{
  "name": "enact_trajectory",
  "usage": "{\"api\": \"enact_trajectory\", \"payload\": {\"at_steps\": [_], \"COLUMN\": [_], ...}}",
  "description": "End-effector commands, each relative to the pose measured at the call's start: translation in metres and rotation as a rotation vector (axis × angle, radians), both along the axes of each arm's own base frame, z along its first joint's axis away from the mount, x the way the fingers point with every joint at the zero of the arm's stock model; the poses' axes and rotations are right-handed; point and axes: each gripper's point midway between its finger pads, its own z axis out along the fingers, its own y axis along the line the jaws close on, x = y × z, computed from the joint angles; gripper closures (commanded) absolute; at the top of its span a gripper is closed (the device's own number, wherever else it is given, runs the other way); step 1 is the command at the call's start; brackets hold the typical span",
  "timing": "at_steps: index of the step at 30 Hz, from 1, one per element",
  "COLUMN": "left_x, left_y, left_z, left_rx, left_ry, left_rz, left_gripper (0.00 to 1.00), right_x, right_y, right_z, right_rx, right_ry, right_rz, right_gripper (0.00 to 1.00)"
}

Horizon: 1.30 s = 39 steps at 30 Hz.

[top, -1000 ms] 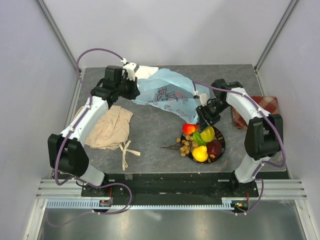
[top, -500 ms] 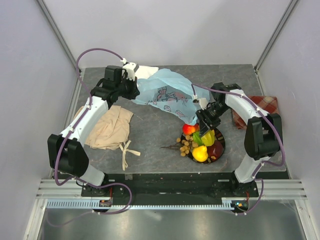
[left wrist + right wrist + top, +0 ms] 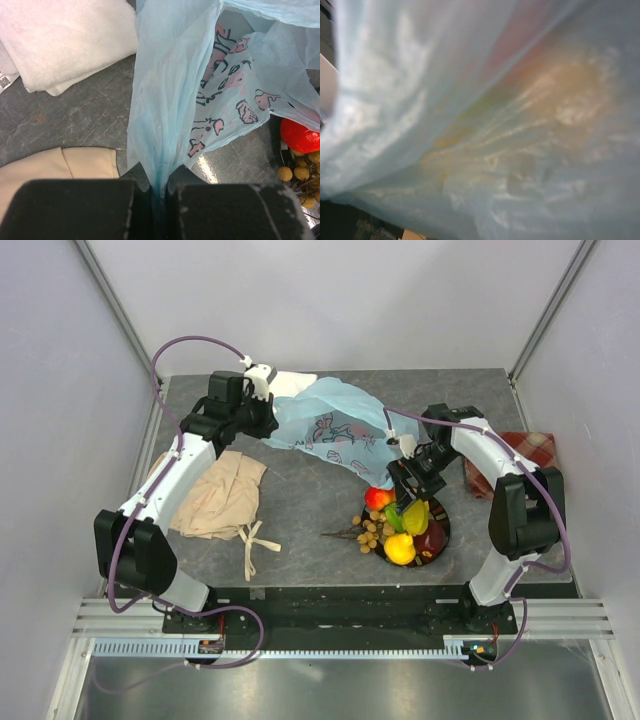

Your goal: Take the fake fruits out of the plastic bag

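Note:
The light-blue plastic bag [image 3: 335, 430] hangs between my two grippers above the table. My left gripper [image 3: 268, 422] is shut on its bunched far-left end, seen up close in the left wrist view [image 3: 159, 182]. My right gripper [image 3: 400, 483] is open at the bag's lower right end just above the fruits. The bag [image 3: 480, 120] fills the right wrist view and hides the fingers. The fake fruits lie outside the bag on a dark plate [image 3: 445, 530]: red apple [image 3: 378, 498], lemon [image 3: 416, 515], yellow pear [image 3: 400, 548], dark-red piece [image 3: 430, 538], tan berry cluster [image 3: 371, 532].
A beige cloth [image 3: 220, 495] lies at the left under the left arm. A folded white cloth [image 3: 297, 384] sits behind the bag. A plaid cloth [image 3: 527, 455] lies at the right edge, beside the right arm.
My right gripper has opened fully and barely moved. The red apple shows more fully. The left arm has barely moved.

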Motion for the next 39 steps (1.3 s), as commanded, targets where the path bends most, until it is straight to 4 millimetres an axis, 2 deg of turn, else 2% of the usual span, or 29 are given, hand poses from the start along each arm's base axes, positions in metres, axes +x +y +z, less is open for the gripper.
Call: {"api": "enact_trajectory", "payload": {"at_steps": [1, 9, 16, 19, 20, 25, 27, 28, 29, 30, 31, 33, 34, 36, 38, 39], "left_x": [0.002, 0.001, 0.004, 0.009, 0.010, 0.017, 0.020, 0.021, 0.022, 0.022, 0.023, 0.024, 0.025, 0.029, 0.033, 0.036], "left_y": [0.003, 0.001, -0.003, -0.006, -0.007, -0.012, -0.013, -0.013, -0.014, -0.014, -0.013, -0.014, -0.012, -0.009, -0.003, 0.000], "left_z": [0.023, 0.021, 0.029, 0.037, 0.040, 0.054, 0.055, 0.059, 0.059, 0.060, 0.064, 0.072, 0.077, 0.089, 0.101, 0.114], "left_rx": [-0.010, -0.016, -0.035, -0.045, -0.048, -0.065, -0.064, -0.069, -0.070, -0.070, -0.070, -0.073, -0.070, -0.067, -0.045, -0.040], "left_ry": [-0.077, -0.071, -0.085, -0.102, -0.109, -0.134, -0.136, -0.146, -0.142, -0.145, -0.153, -0.170, -0.182, -0.212, -0.251, -0.282], "left_rz": [-0.001, -0.007, -0.012, -0.020, -0.023, -0.036, -0.039, -0.041, -0.041, -0.042, -0.038, -0.037, -0.023, -0.007, 0.022, 0.032], "left_gripper": [0.98, 0.98, 0.98, 0.98, 0.98, 0.98, 0.98, 0.98, 0.96, 0.91, 0.79, 0.62, 0.43, 0.36, 0.28, 0.26], "right_x": [0.009, 0.028, 0.053, 0.075, 0.090, 0.128, 0.142, 0.157, 0.165, 0.173, 0.186, 0.196, 0.198, 0.195, 0.193, 0.190], "right_y": [0.002, -0.003, -0.037, -0.057, -0.066, -0.079, -0.091, -0.096, -0.097, -0.117, -0.124, -0.138, -0.139, -0.139, -0.139, -0.139], "right_z": [0.008, 0.023, 0.035, 0.053, 0.062, 0.095, 0.108, 0.121, 0.134, 0.143, 0.158, 0.180, 0.191, 0.203, 0.206, 0.209], "right_rx": [0.001, -0.020, -0.081, -0.134, -0.155, -0.149, -0.168, -0.182, -0.179, -0.228, -0.243, -0.281, -0.269, -0.262, -0.262, -0.259], "right_ry": [-0.038, -0.116, -0.233, -0.361, -0.425, -0.559, -0.610, -0.684, -0.712, -0.746, -0.811, -0.873, -0.907, -0.939, -0.949, -0.957], "right_rz": [0.017, 0.013, -0.046, -0.071, -0.097, -0.213, -0.295, -0.349, -0.414, -0.485, -0.544, -0.695, -0.708, -0.708, -0.707, -0.713], "right_gripper": [0.02, 0.02, 0.02, 0.02, 0.02, 0.02, 0.02, 0.02, 0.02, 0.02, 0.02, 0.02, 0.02, 0.02, 0.02, 0.02]}}
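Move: The yellow-green fruit, already released, lies on the plate some 4 cm back and 3 cm right of the open right gripper, 5 cm below it. The red-orange fruit is about 5 cm left and 1 cm ahead, and the plaid cloth 27 cm right and 8 cm ahead. The left gripper keeps the bag's gathered edge pinched, with the bag's middle about 18 cm to its right, 2 cm ahead and 12 cm lower; the white towel lies 9 cm ahead, 1 cm left. Draw the open right gripper out from under the bag's draped side, away from the fruit plate: forward about 19 cm, rising some 15 cm and swinging right past the bag, tipping the fingers up and turning clockwise. Hold the left gripper still at first, then raise it about 6 cm and slightly forward, opening the fingers wide to let go of the bag. ##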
